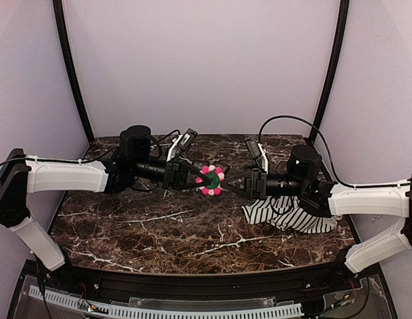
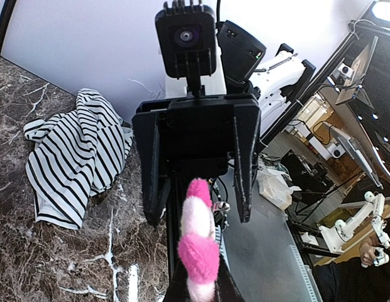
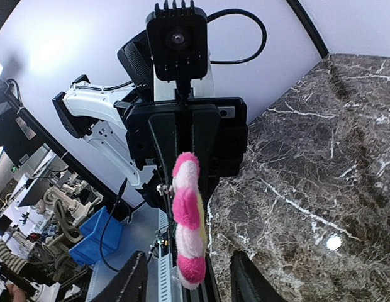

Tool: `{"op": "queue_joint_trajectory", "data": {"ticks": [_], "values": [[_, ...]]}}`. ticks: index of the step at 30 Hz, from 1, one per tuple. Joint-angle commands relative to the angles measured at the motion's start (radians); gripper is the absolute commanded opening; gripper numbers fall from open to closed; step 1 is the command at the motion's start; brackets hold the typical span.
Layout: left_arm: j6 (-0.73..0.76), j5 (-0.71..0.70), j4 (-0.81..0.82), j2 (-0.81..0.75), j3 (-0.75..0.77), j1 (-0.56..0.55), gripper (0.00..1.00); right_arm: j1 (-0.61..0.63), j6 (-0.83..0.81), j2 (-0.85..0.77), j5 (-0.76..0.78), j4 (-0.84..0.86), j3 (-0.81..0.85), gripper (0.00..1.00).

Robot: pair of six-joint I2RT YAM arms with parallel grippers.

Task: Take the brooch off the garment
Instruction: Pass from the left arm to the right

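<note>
The brooch [image 1: 210, 180], a pink and white fluffy flower with a green centre, hangs in the air above the middle of the table. My left gripper [image 1: 198, 178] is shut on it from the left. In the left wrist view the brooch [image 2: 198, 245] shows edge-on between my dark fingertips [image 2: 177, 290]. My right gripper [image 1: 227, 183] faces it from the right, open, its fingers [image 3: 129, 283] standing wide on both sides of the brooch [image 3: 187, 220] without touching it. The striped garment [image 1: 292, 214] lies crumpled on the table under my right arm, apart from the brooch.
The dark marble table [image 1: 159, 232] is bounded by lilac walls at the back and sides. Two black curved poles [image 1: 72, 66] rise at the back corners. The garment [image 2: 75, 151] is the only loose thing on the table.
</note>
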Motion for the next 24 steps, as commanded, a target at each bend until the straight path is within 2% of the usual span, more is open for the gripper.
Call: {"op": "queue_joint_trajectory", "data": {"ticks": [1,6,10,12,13,14,15,16,17,18,19,20,22,24], "values": [[-0.011,0.019,0.028,-0.040,-0.016,0.004,0.01,-0.002,-0.007,0.023,-0.054,0.037,0.026,0.39],[-0.006,0.022,0.013,-0.038,-0.010,0.004,0.01,-0.001,-0.012,0.044,-0.053,0.057,0.044,0.19],[0.010,0.016,-0.015,-0.039,-0.005,0.004,0.01,-0.003,-0.040,0.041,-0.004,0.029,0.066,0.00],[0.033,0.003,-0.055,-0.043,0.006,0.004,0.07,-0.006,-0.067,0.030,0.047,-0.041,0.089,0.00],[0.055,-0.016,-0.095,-0.046,0.015,0.004,0.18,-0.007,-0.104,0.023,0.078,-0.101,0.105,0.00],[0.069,-0.046,-0.117,-0.055,0.022,0.005,0.25,-0.009,-0.136,0.015,0.116,-0.168,0.127,0.00],[0.099,-0.063,-0.162,-0.062,0.026,0.008,0.39,-0.012,-0.171,0.010,0.163,-0.237,0.148,0.00],[0.113,-0.100,-0.183,-0.081,0.033,0.015,0.45,-0.012,-0.211,0.006,0.214,-0.313,0.172,0.00],[0.143,-0.123,-0.228,-0.090,0.037,0.021,0.55,-0.013,-0.249,0.005,0.271,-0.383,0.200,0.00],[0.158,-0.185,-0.252,-0.112,0.043,0.032,0.59,-0.015,-0.280,0.008,0.330,-0.451,0.225,0.00],[0.186,-0.220,-0.302,-0.135,0.047,0.039,0.73,-0.019,-0.310,0.013,0.396,-0.506,0.252,0.00],[0.198,-0.289,-0.324,-0.147,0.054,0.055,0.80,-0.022,-0.337,0.024,0.443,-0.558,0.279,0.00],[0.226,-0.389,-0.401,-0.178,0.063,0.086,0.85,-0.025,-0.385,0.055,0.527,-0.656,0.343,0.00],[0.230,-0.441,-0.413,-0.205,0.062,0.124,0.87,-0.028,-0.420,0.094,0.589,-0.729,0.404,0.00]]}}
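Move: The brooch hangs in the left gripper's shut fingers, its middle about 3 cm to the right of that hand, level with it. The right gripper's half-open fingertips point at it from the other side, some 7 cm to the right of the left hand. From the right hand the brooch's middle is about 4 cm to the left, level. The striped garment lies roughly 23 cm to the right of the right hand, 2 cm farther out and 25 cm below; a small black frame lies about 21 cm straight ahead and 26 cm below. The right fingers shut on the brooch's right rim, edging barely a centimetre left, while the left hand keeps still and holds it. The left fingers then open wide and let go, that hand drawing off about 4 cm forward and 3 cm left; the right hand carries the brooch some 8 cm forward, turning about 20 degrees clockwise with its fingertips tipping down. ##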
